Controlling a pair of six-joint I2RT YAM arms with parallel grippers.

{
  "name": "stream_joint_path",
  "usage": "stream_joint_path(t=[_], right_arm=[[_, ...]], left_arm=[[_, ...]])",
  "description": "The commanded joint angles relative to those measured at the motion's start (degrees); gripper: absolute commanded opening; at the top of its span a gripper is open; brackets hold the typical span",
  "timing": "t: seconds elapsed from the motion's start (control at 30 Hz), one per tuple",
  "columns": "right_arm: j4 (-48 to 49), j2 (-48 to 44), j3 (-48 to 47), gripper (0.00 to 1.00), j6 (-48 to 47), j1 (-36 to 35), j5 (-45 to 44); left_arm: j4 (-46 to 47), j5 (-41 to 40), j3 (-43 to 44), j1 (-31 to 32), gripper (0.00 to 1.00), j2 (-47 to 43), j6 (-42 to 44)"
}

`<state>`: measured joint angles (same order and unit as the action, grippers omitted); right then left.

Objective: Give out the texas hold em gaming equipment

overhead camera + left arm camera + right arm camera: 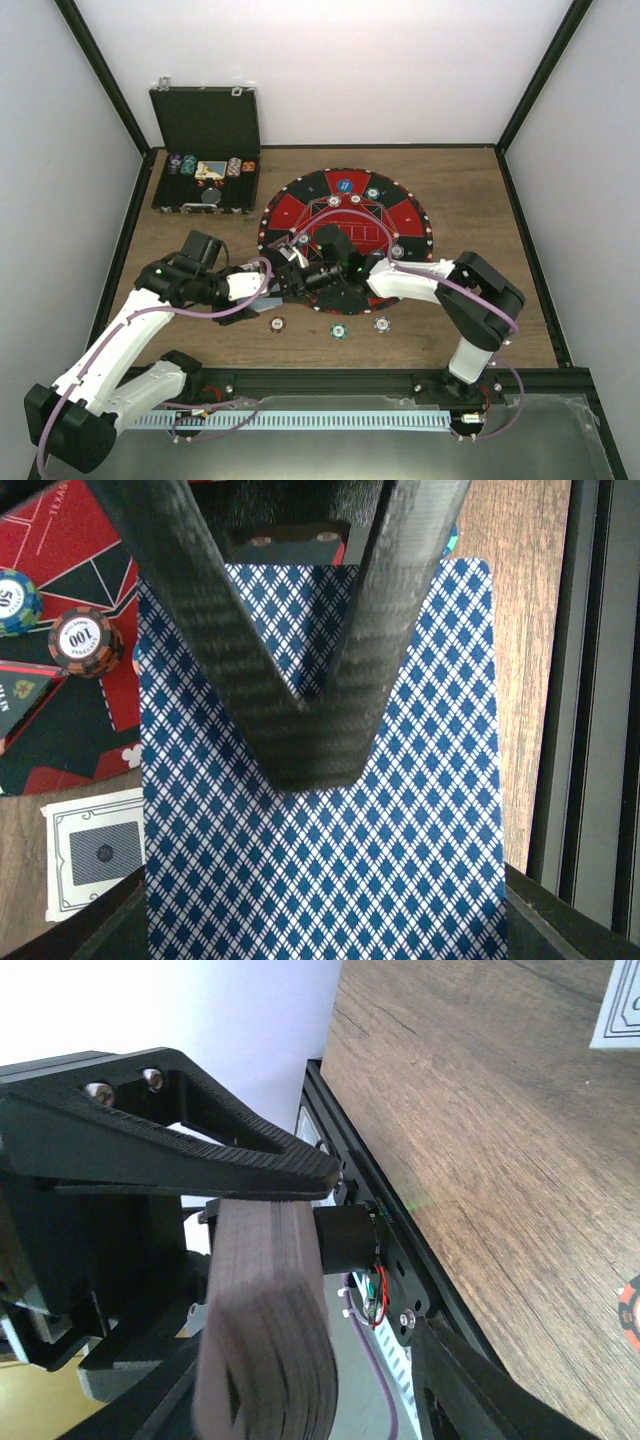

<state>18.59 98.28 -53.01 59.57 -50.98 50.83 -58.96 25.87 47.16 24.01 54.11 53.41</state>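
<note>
A deck of playing cards with blue diamond-patterned backs (400,860) fills the left wrist view. My left gripper (315,810) is shut on it, one finger of my right gripper across the top card. The two arms meet at the mat's near edge, left gripper (268,290) and right gripper (300,275) tip to tip. In the right wrist view the deck's edge (265,1300) stands between my right gripper's (290,1290) jaws. The upper finger (180,1130) on it is my left gripper's; my right gripper's own fingers are open around it. Three striped chips (339,331) lie on the wood in front. A single card (95,855) lies face down by the mat.
The round red-and-black mat (345,225) carries a blue disc (344,184) and several chips, two of them close to the deck (85,640). The black case (205,150) stands open at the back left with chips inside. A metal rail (330,415) runs along the near edge.
</note>
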Motion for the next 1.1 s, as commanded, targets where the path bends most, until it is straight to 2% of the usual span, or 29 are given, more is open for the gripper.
stream_joint_path(t=[0.0,0.37,0.77,1.07], right_arm=[[-4.41,-3.32,0.74,0.49,-1.73,0.53,-1.67],[-7.04,-6.76,1.07,0.51,-2.45,0.71,-2.51],[-9.15,-10.19,2.98,0.33,-2.41,0.29,-4.90],[-6.04,-7.25,1.47,0.23,0.25,-1.36,-4.34]], left_arm=[[1.66,1.72,-1.93,0.06,0.07,-1.23,-0.87],[3.29,0.98,-3.83,0.04,0.07,-1.29,-1.64],[3.93,-0.01,-4.76,0.07,0.07,-0.75,-1.42],[4.07,-0.87,-4.88,0.07,0.07,-0.93,-1.29]])
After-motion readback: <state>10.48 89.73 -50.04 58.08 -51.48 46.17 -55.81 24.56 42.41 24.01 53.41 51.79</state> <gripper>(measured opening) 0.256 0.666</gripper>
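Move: The deck of cards sits in the left gripper, its middle about 4 cm to the right of that hand; the card box lies on the table some 7 cm ahead, 1 cm left and 14 cm below. From the right hand, whose fingers straddle the deck's free end, the deck's middle is about 4 cm left; the mat chip stack is roughly 8 cm ahead and 1 cm right, the table chip stack 7 cm back and 3 cm left, both some 15 cm down. The deck's free end is left mostly uncovered as the right hand backs off to the right about 2 cm and rises 1 cm, then eases slightly back towards its base while its fingers close by about half around that end. The left hand keeps its hold and sinks roughly 2 cm with the deck. ##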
